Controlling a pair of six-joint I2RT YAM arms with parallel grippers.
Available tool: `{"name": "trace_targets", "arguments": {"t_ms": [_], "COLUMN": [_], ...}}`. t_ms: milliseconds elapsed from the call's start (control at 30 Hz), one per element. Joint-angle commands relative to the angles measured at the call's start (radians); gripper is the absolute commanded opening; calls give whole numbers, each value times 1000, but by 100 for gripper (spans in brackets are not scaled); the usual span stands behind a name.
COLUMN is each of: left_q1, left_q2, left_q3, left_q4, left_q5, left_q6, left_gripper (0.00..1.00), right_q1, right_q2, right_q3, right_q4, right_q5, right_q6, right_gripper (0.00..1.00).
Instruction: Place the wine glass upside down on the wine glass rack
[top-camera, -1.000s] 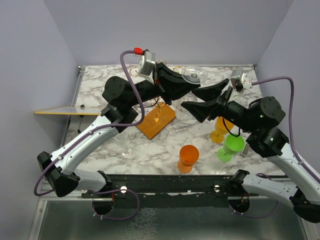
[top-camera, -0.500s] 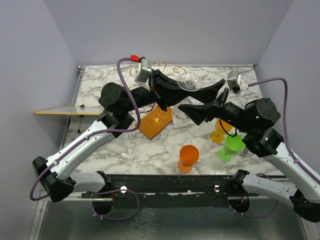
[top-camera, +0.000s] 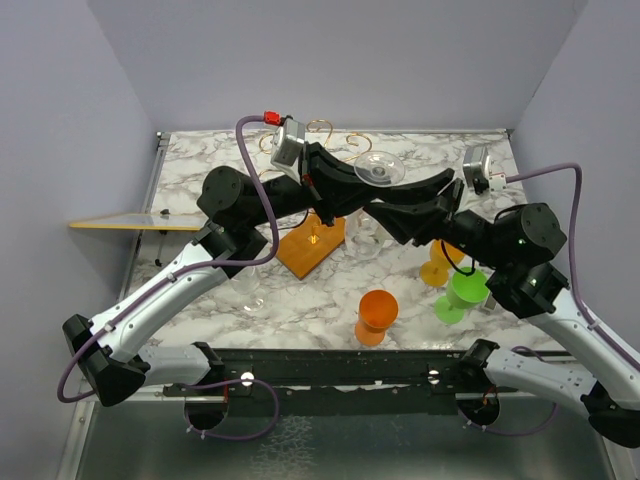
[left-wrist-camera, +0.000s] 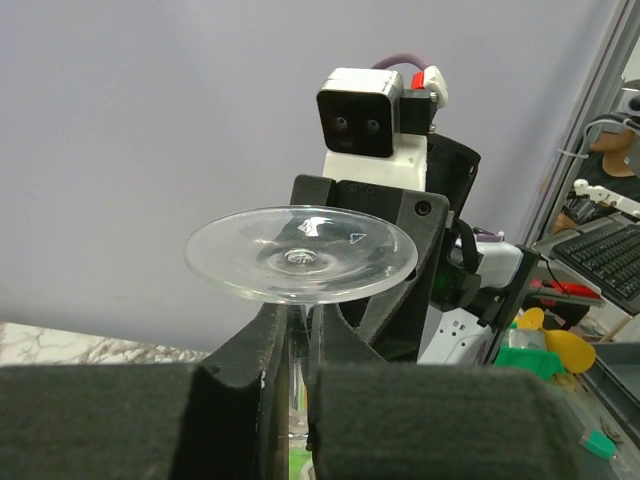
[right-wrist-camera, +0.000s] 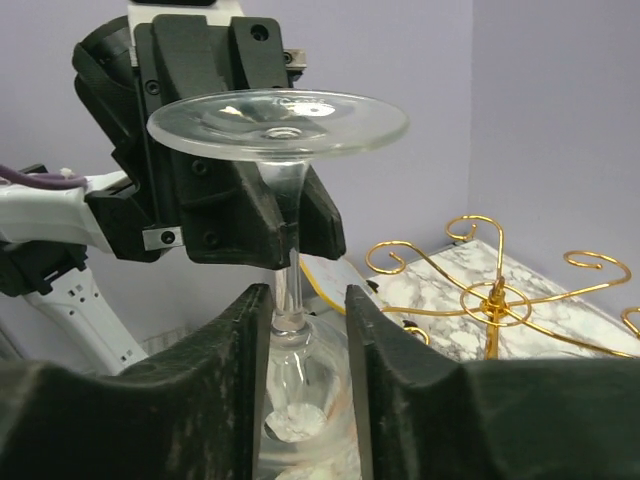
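The clear wine glass (top-camera: 379, 167) hangs upside down in the air, foot up, over the table's middle. My left gripper (top-camera: 362, 195) is shut on its stem, just under the foot (left-wrist-camera: 300, 255). My right gripper (top-camera: 388, 215) comes in from the right, open. Its jaws straddle the stem where it meets the bowl (right-wrist-camera: 290, 330), with a gap showing beside the stem. The wine glass rack (top-camera: 312, 245), gold scroll wires on an orange-brown wooden base, stands just left of and below the glass. Its wires (right-wrist-camera: 495, 300) show at the right of the right wrist view.
An orange cup (top-camera: 377, 315), a green cup (top-camera: 462, 292) and a yellow-orange cup (top-camera: 438, 262) stand at the near right. Another clear glass (top-camera: 248, 290) stands near the left arm. A thin yellow-edged board (top-camera: 130, 222) juts out at the left edge.
My right gripper has stayed at the glass and its jaws have narrowed around the stem. The left gripper has kept its hold, and the glass has barely shifted.
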Motion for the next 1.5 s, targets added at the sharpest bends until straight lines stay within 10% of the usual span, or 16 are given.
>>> {"name": "trace_targets", "arguments": {"t_ms": [0,533,867,1467], "left_q1": [-4,-5,-4,-5], "left_q2": [-21,-47,-183,-416], "left_q3": [10,-13,-155,-114], "left_q4": [37,37,-112,-617], "left_q5": [23,4,-151,-812], "left_q6": [-40,-61,19,233], "left_gripper": [0,2,72,89], "right_q1": [-8,-8,-8,-6], "right_q2": [29,75,30,22], "right_q3": [20,16,-91,-302], "right_q4": [-5,24,83,268], "right_q5": [-55,-137,-47,39], "right_q6": [-26,-22,-29,33], "right_gripper": [36,1,1,1]}}
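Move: The upside-down wine glass's stem stands 2 cm left of the right hand and 1 cm back, level with its half-open fingers. The rack's hub is about 16 cm ahead of that hand, 8 cm left and 8 cm lower; the glass already hanging there is some 13 cm ahead, 1 cm right and 12 cm down. The left hand still pinches the same stem, right between its pads. Right fingers pinch the stem, left hand releases and withdraws 12 cm left, right lowers the glass 10 cm. ##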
